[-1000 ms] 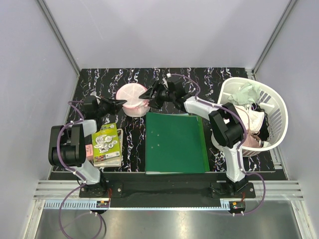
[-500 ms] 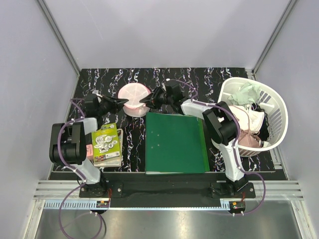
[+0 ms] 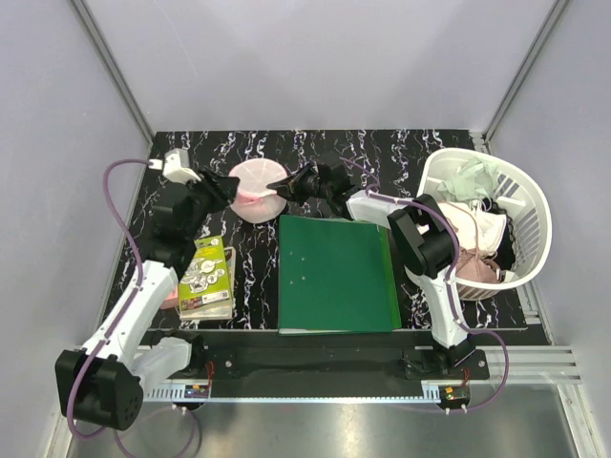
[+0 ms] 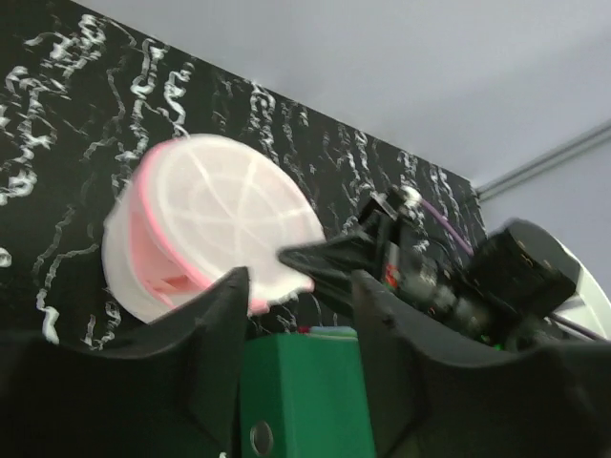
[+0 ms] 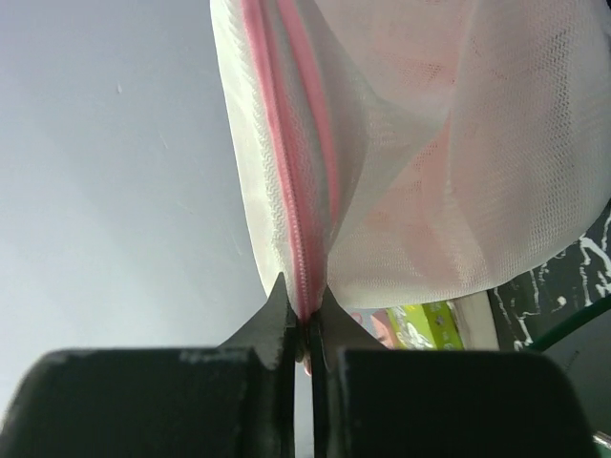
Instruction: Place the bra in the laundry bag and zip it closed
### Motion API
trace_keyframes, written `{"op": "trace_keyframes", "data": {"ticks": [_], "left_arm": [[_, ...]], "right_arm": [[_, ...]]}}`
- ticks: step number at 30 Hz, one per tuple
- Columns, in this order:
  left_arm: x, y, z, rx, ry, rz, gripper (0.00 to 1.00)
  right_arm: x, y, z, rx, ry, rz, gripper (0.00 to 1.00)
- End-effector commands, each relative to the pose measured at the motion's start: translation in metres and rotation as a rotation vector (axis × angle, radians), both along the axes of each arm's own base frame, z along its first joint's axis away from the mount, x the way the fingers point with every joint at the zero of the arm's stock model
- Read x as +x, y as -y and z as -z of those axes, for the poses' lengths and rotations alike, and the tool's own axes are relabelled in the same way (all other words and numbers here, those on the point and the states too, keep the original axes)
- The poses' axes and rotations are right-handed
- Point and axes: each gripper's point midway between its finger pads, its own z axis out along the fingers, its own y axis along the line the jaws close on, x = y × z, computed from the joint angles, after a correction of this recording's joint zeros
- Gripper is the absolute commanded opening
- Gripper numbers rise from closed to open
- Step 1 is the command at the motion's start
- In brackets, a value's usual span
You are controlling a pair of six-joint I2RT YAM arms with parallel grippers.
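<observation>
The laundry bag [image 3: 253,179], a round white mesh pouch with a pink rim, sits at the back middle of the table and looks pink inside. What is in it cannot be told. My right gripper [image 3: 284,188] is shut on its pink zip rim [image 5: 304,239] at the bag's right side. My left gripper [image 3: 227,189] is open at the bag's left side, with nothing between the jaws. In the left wrist view the bag [image 4: 205,215] lies just beyond my open left gripper [image 4: 298,286]. Pale garments [image 3: 475,239] lie in the white basket.
A green binder [image 3: 336,272] lies flat in the middle, just in front of the bag. A green booklet [image 3: 202,277] lies at the front left. The white slatted basket [image 3: 535,205] stands at the right edge. Grey walls close in the table.
My left arm has unfolded and stretched forward from its base, its gripper staying by the bag's left side. The right gripper has kept its hold on the rim and shifted the bag slightly backward.
</observation>
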Motion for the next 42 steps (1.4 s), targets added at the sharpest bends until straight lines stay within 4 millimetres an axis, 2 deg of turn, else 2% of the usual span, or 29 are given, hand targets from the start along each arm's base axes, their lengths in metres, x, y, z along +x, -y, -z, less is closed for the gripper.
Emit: {"op": "trace_keyframes", "data": {"ticks": [1, 2, 5, 8, 9, 10, 13, 16, 19, 28, 31, 34, 37, 38, 39, 40, 42], "left_arm": [[-0.016, 0.006, 0.068, 0.183, -0.097, -0.002, 0.42], [-0.021, 0.020, 0.073, 0.201, -0.099, 0.038, 0.40], [-0.022, 0.046, 0.083, 0.221, -0.100, 0.121, 0.36], [-0.014, 0.064, 0.082, 0.258, -0.089, 0.159, 0.41], [-0.011, 0.064, 0.096, 0.279, -0.133, 0.149, 0.46], [-0.006, 0.066, 0.090, 0.278, -0.131, 0.142, 0.48], [0.000, 0.065, 0.101, 0.298, -0.162, 0.117, 0.50], [0.008, 0.064, 0.102, 0.308, -0.153, 0.094, 0.45], [0.018, 0.063, 0.098, 0.330, -0.150, 0.073, 0.41], [0.044, 0.068, 0.091, 0.365, -0.144, 0.056, 0.39], [0.047, 0.064, 0.097, 0.384, -0.171, 0.035, 0.33], [0.051, 0.063, 0.095, 0.385, -0.164, 0.020, 0.24], [0.053, 0.059, 0.103, 0.409, -0.205, 0.000, 0.12], [0.053, 0.056, 0.104, 0.420, -0.220, -0.007, 0.10], [0.054, 0.052, 0.106, 0.432, -0.230, -0.024, 0.02], [0.056, 0.047, 0.105, 0.432, -0.234, -0.046, 0.00], [0.050, 0.035, 0.117, 0.456, -0.290, -0.069, 0.00]], "right_arm": [[0.010, -0.003, -0.031, 0.100, -0.018, 0.077, 0.00], [0.011, -0.004, -0.033, 0.108, -0.024, 0.081, 0.00], [0.012, -0.003, -0.034, 0.121, -0.050, 0.093, 0.00], [0.013, -0.001, -0.038, 0.125, -0.050, 0.108, 0.00], [0.012, -0.002, -0.037, 0.123, -0.052, 0.108, 0.00], [0.013, 0.000, -0.038, 0.124, -0.051, 0.111, 0.00], [0.012, -0.001, -0.040, 0.125, -0.051, 0.110, 0.00], [0.011, 0.000, -0.038, 0.123, -0.053, 0.107, 0.00], [0.010, -0.001, -0.037, 0.124, -0.056, 0.101, 0.00], [0.008, 0.000, -0.037, 0.128, -0.057, 0.099, 0.00], [0.008, 0.000, -0.037, 0.133, -0.061, 0.097, 0.00], [0.007, 0.000, -0.039, 0.135, -0.058, 0.095, 0.00], [0.006, 0.001, -0.040, 0.136, -0.057, 0.095, 0.00], [0.005, 0.000, -0.041, 0.138, -0.053, 0.091, 0.00], [0.006, 0.002, -0.043, 0.141, -0.051, 0.095, 0.00], [0.004, 0.001, -0.041, 0.135, -0.046, 0.090, 0.00], [0.003, 0.002, -0.040, 0.124, -0.032, 0.079, 0.00]]}}
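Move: The near zip edge of the laundry bag is your left gripper's target, roughly 4 cm ahead, 6 cm right and 13 cm below. The right gripper's tips, already shut on the bag's rim, are some 8 cm ahead, 8 cm right and 11 cm down. The green book lies about 14 cm back and 10 cm left, the green folder 13 cm back and 25 cm right, both some 22 cm below. From the right hand, that zip edge is about 4 cm back, 1 cm left and 2 cm lower. Bring the left gripper steeply down about 13 cm, swinging it right and slightly back on the way, then slide it some 7 cm forward at that low height to the bag's near zip edge, left side rolling up and fingertips tipping down, and close the half-open fingers fully at that edge. Keep the right gripper shut on the rim, turning it slightly clockwise. ##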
